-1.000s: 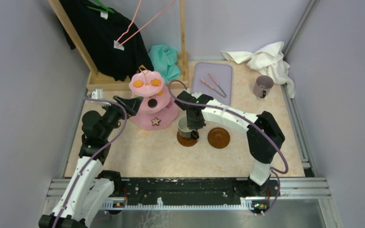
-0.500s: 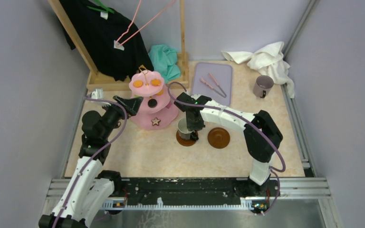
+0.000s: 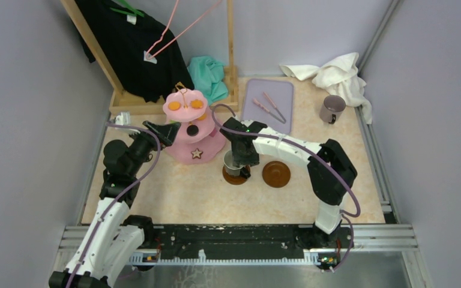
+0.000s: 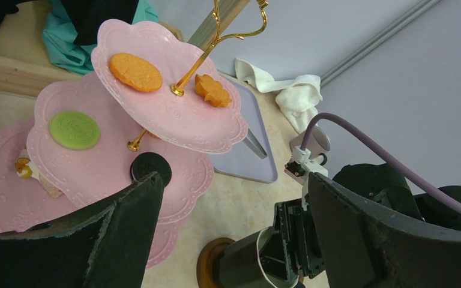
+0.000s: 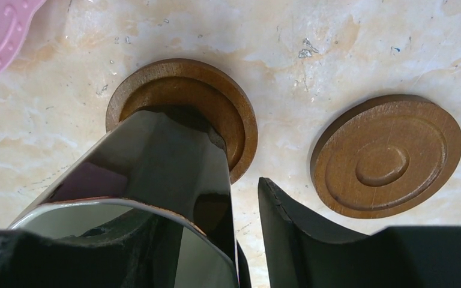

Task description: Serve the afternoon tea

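Observation:
The pink three-tier stand (image 3: 191, 129) holds orange sweets (image 4: 135, 71), a green round (image 4: 74, 129), a black round (image 4: 150, 167) and a brown star (image 3: 197, 153). A cream mug (image 3: 233, 161) stands upright on a brown saucer (image 3: 235, 176), and a second saucer (image 3: 276, 174) lies bare to its right. My right gripper (image 3: 240, 157) is open over the mug's right wall. One finger is inside the mug (image 5: 156, 162) and the outer fingertip (image 5: 276, 204) stands clear of it. My left gripper (image 3: 162, 131) hovers open and holds nothing, beside the stand's left side. A mauve mug (image 3: 332, 109) sits at the far right.
A lilac tray (image 3: 268, 102) with thin pink tongs (image 3: 269, 107) lies behind the saucers. A white towel (image 3: 336, 75) is bunched in the back right corner. A teal cloth (image 3: 209, 75) and a wooden rack with a black garment (image 3: 129, 45) stand behind the stand.
My right gripper has come down and slightly left with the mug onto the left saucer. Its jaws have opened off the mug's wall. The left arm has not moved.

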`<state>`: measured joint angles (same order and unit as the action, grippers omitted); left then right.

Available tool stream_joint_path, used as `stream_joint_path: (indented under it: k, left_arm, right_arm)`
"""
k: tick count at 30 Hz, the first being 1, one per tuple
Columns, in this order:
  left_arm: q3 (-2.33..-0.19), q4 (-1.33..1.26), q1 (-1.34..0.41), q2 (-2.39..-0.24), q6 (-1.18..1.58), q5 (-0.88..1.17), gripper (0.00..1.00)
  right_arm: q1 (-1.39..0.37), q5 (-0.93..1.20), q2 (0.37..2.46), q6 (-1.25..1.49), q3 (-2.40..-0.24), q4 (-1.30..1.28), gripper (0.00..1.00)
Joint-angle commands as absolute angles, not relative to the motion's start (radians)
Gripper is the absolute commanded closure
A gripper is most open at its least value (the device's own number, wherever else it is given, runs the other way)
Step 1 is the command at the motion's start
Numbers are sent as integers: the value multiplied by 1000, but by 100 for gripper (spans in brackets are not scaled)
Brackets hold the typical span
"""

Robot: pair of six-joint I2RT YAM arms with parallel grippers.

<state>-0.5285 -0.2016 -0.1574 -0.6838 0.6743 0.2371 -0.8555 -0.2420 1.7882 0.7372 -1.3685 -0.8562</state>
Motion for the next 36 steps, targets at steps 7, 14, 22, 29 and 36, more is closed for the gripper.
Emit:
stream_joint_path:
  k: [7,14,22,29,36]
  left_arm:
    - [-546,-207,-164,-679,647,240,5]
    - [-557,-193,-164,-688,641,241,5]
    - [-600,-134,-217,-715,579,196,8]
    - [-674,-44,-370,-792,495,119,7]
    - [-690,10,-476,-832,456,86,8]
  right_arm:
    - [-866,-314,1662,739,-1416,-874,51]
    - [-866,-351,1562,727,-1459,-911,51]
    - [-857,-577,1375,637,-1436,-852,43]
    - [-609,-476,1231,526,-1336,-638,32]
    - [-490,-611,1298,423,-1400,-594,21]
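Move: Some 4 cm left of the right hand and 3 cm below it stands the dark mug on its saucer, one finger inside the rim. The empty saucer is about 9 cm to that hand's right; its next goal seems to be the grey mug, roughly 19 cm ahead and 26 cm right, with the tray 22 cm ahead, 6 cm right. From the left hand the dark mug lies about 16 cm right, 4 cm back and 23 cm down; the cake stand, 8 cm ahead, 3 cm right. Rising nearly straight up first, the right hand draws its already loosened fingers out of and off the dark mug, then swings right and somewhat forward towards the grey mug, ending about 21 cm higher and 15 cm right. Its fingers tip from downward to forward by some 40 degrees and spread wide. Late on, the left hand, open, shifts right towards the dark mug, rolling a little. ##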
